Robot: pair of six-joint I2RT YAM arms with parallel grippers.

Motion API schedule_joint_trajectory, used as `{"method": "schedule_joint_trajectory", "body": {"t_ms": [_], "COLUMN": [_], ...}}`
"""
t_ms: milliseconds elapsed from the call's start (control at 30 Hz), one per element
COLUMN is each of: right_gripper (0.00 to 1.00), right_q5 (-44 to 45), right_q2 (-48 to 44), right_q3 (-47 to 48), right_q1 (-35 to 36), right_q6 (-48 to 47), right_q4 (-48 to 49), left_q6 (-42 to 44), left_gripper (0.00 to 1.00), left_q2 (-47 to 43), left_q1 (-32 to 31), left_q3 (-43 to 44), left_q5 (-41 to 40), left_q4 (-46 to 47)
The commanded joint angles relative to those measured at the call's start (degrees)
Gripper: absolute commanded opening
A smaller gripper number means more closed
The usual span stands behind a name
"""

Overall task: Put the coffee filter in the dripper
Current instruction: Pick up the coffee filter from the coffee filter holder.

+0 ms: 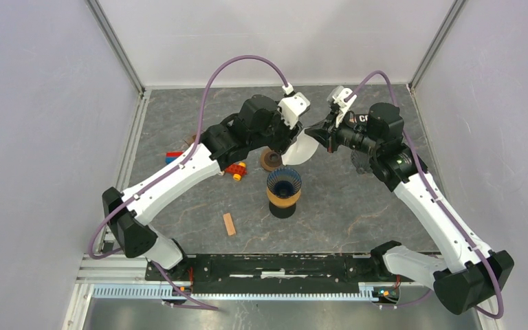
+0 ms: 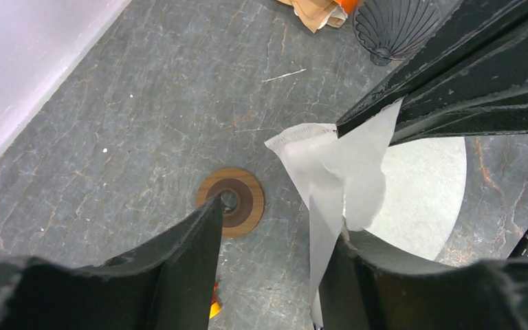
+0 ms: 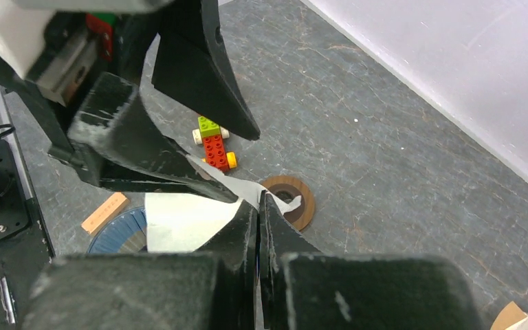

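Note:
The white paper coffee filter (image 1: 302,148) hangs in the air between my two grippers, a little above and behind the dripper (image 1: 283,185), a blue ribbed cone on a tan base. My right gripper (image 3: 260,201) is shut on one corner of the filter (image 3: 179,221). My left gripper (image 2: 282,220) stands open, with a wide gap between its fingers. The filter (image 2: 337,172) drapes against the inner side of its right finger (image 2: 357,275). Part of the dripper's blue rim (image 3: 118,232) shows under the filter in the right wrist view.
A brown wooden ring (image 1: 270,161) lies on the table below the grippers. Lego bricks (image 1: 236,170) sit to its left and a small wooden block (image 1: 229,223) lies nearer the front. A black ribbed cone (image 2: 395,24) and torn cardboard (image 2: 316,10) lie by the right arm.

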Motion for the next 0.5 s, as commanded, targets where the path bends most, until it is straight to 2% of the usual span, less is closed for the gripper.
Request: {"method": "schedule_joint_trajectory", "body": {"t_ms": [0,67,233,467], "right_gripper": [0.0,0.0,0.0,0.0], "right_q5": [3.0,3.3,3.6,3.6], "right_q2": [-0.4,-0.4,0.0,0.3], "right_q3": [1.1,1.0,0.5,-0.3], "right_q1": [0.2,0.1,0.2,0.1], "right_q6": [1.7,2.0,2.4,2.0], "right_q4": [1.5,1.5,1.8,2.2], "left_q6": [-4.0,-4.0,-3.3,-3.2], "left_gripper": [0.53,0.49,0.29,0.28], "left_q2": [1.2,1.6,1.9,1.5], "left_q1": [0.0,0.0,0.0,0.0], "left_q3": [1.3,1.3,1.7,1.7], "left_q5": [-1.9,-3.1,-4.7,-4.9], "left_q4": [3.3,3.5,3.8,3.8]}}
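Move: The coffee filter's middle is some 3 cm to the right of my left hand and 3 cm back, a little below it. From my right hand, which already pinches its edge, it is about 4 cm back and 2 cm left, slightly lower. The dripper stands about 13 cm back and 1 cm left of my left hand, some 18 cm below. The wooden disc lies about 2 cm ahead and 4 cm left of my left hand, far below on the table. I narrow my left fingers around the near leaf of the coffee filter, from a bit over half open to about a quarter, without shutting them. As they close, my left hand eases about 1 cm forward and 1 cm down, turning slightly counter-clockwise. My right hand keeps its pinch on the filter's edge and stays almost in place. ##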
